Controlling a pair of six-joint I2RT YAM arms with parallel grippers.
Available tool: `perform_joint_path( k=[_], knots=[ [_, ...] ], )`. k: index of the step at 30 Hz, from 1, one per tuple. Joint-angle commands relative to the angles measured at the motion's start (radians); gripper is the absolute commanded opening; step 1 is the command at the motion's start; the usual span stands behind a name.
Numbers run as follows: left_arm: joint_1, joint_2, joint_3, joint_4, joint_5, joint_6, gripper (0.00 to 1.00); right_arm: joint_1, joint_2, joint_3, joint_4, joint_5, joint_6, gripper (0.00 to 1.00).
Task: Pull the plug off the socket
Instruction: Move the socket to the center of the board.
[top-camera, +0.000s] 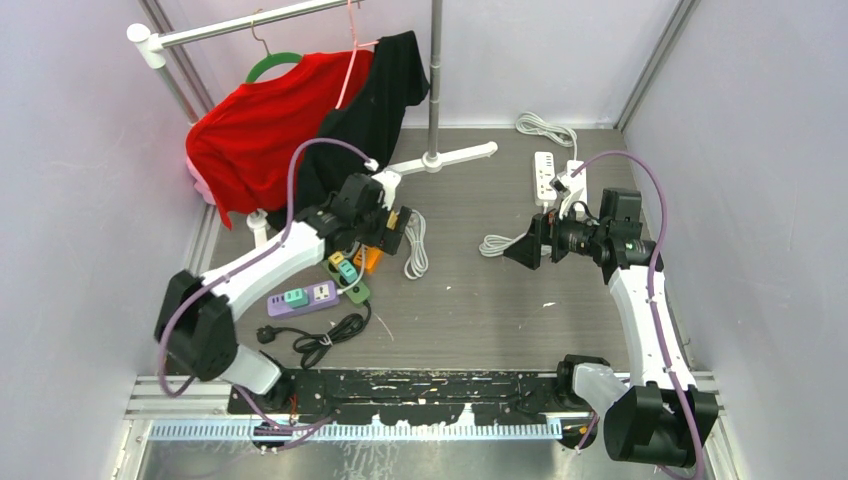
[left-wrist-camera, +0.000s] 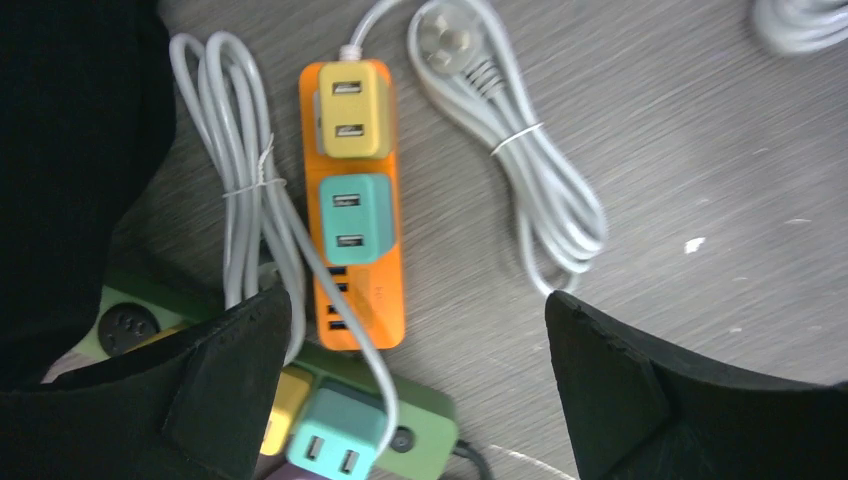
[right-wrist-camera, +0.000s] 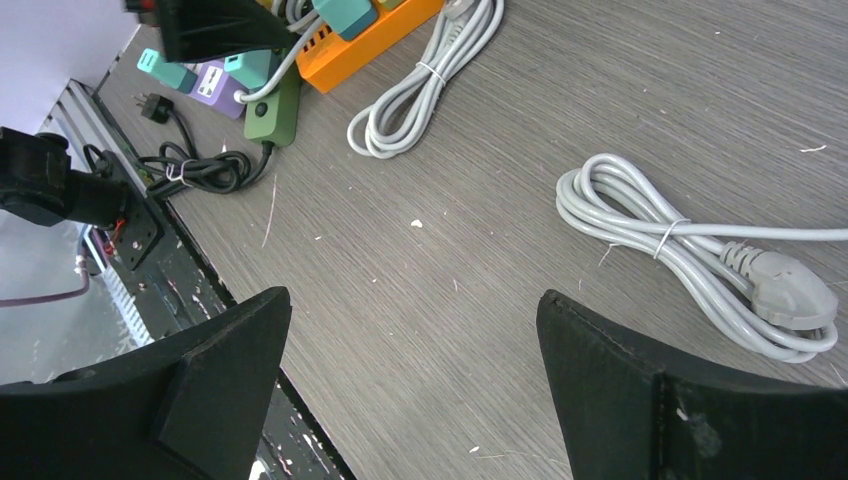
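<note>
An orange socket strip (left-wrist-camera: 375, 290) lies below my left gripper (left-wrist-camera: 412, 300), with a yellow plug (left-wrist-camera: 348, 120) and a teal plug (left-wrist-camera: 350, 220) seated in it. A green strip (left-wrist-camera: 440, 425) crosses its near end and carries another teal plug (left-wrist-camera: 330, 440) and a yellow one (left-wrist-camera: 285, 410). The left gripper (top-camera: 395, 228) hovers open over these strips, nothing between its fingers. My right gripper (right-wrist-camera: 412, 296) is open above bare table, far from the strips (right-wrist-camera: 370, 50). In the top view it (top-camera: 527, 248) points left at mid-table.
A purple strip (top-camera: 300, 300) and a black cable (top-camera: 320, 340) lie front left. White coiled cables (left-wrist-camera: 540, 190) (left-wrist-camera: 245, 170) flank the orange strip. A grey cable (right-wrist-camera: 680, 250) and a white strip (top-camera: 546, 178) sit right. Red (top-camera: 260, 130) and black (top-camera: 370, 110) garments hang from a rack behind.
</note>
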Motion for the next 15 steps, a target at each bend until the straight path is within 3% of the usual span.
perform_joint_path(
  k=[1, 11, 15],
  knots=[
    [0.04, 0.117, 0.105, -0.091, 0.004, 0.152, 0.94, -0.004, -0.027, 0.012, 0.037, -0.034, -0.016, 0.98],
    [0.091, 0.369, 0.259, -0.14, 0.087, 0.195, 0.74, -0.004, -0.022, 0.009, 0.031, -0.045, -0.025, 0.98],
    [0.103, 0.412, 0.276, -0.135, 0.113, 0.19, 0.71, -0.004, -0.018, 0.009, 0.028, -0.045, -0.03, 0.98]
  ],
)
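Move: The orange socket's middle lies about 8 cm ahead of the left hand, 3 cm to its left and some 14 cm below. To the hand's right, a loose grey cord coil lies 6 cm ahead and 5 cm right; the other coil is about 9 cm ahead and 8 cm left. The green socket's middle is 2 cm ahead, 11 cm left. From the right hand, the orange socket is roughly 13 cm ahead, 25 cm left and 20 cm lower. Down and forward goes the left hand, sinking about 8 cm while it reaches some 4 cm farther out, the forward part dying away at the end as it comes down over the near half of the orange socket, by the teal plug. The wrist tips the fingers more steeply downward, nearly 20 degrees in all, and the open fingers start to close, narrowing by about a quarter; no touch can be seen. ##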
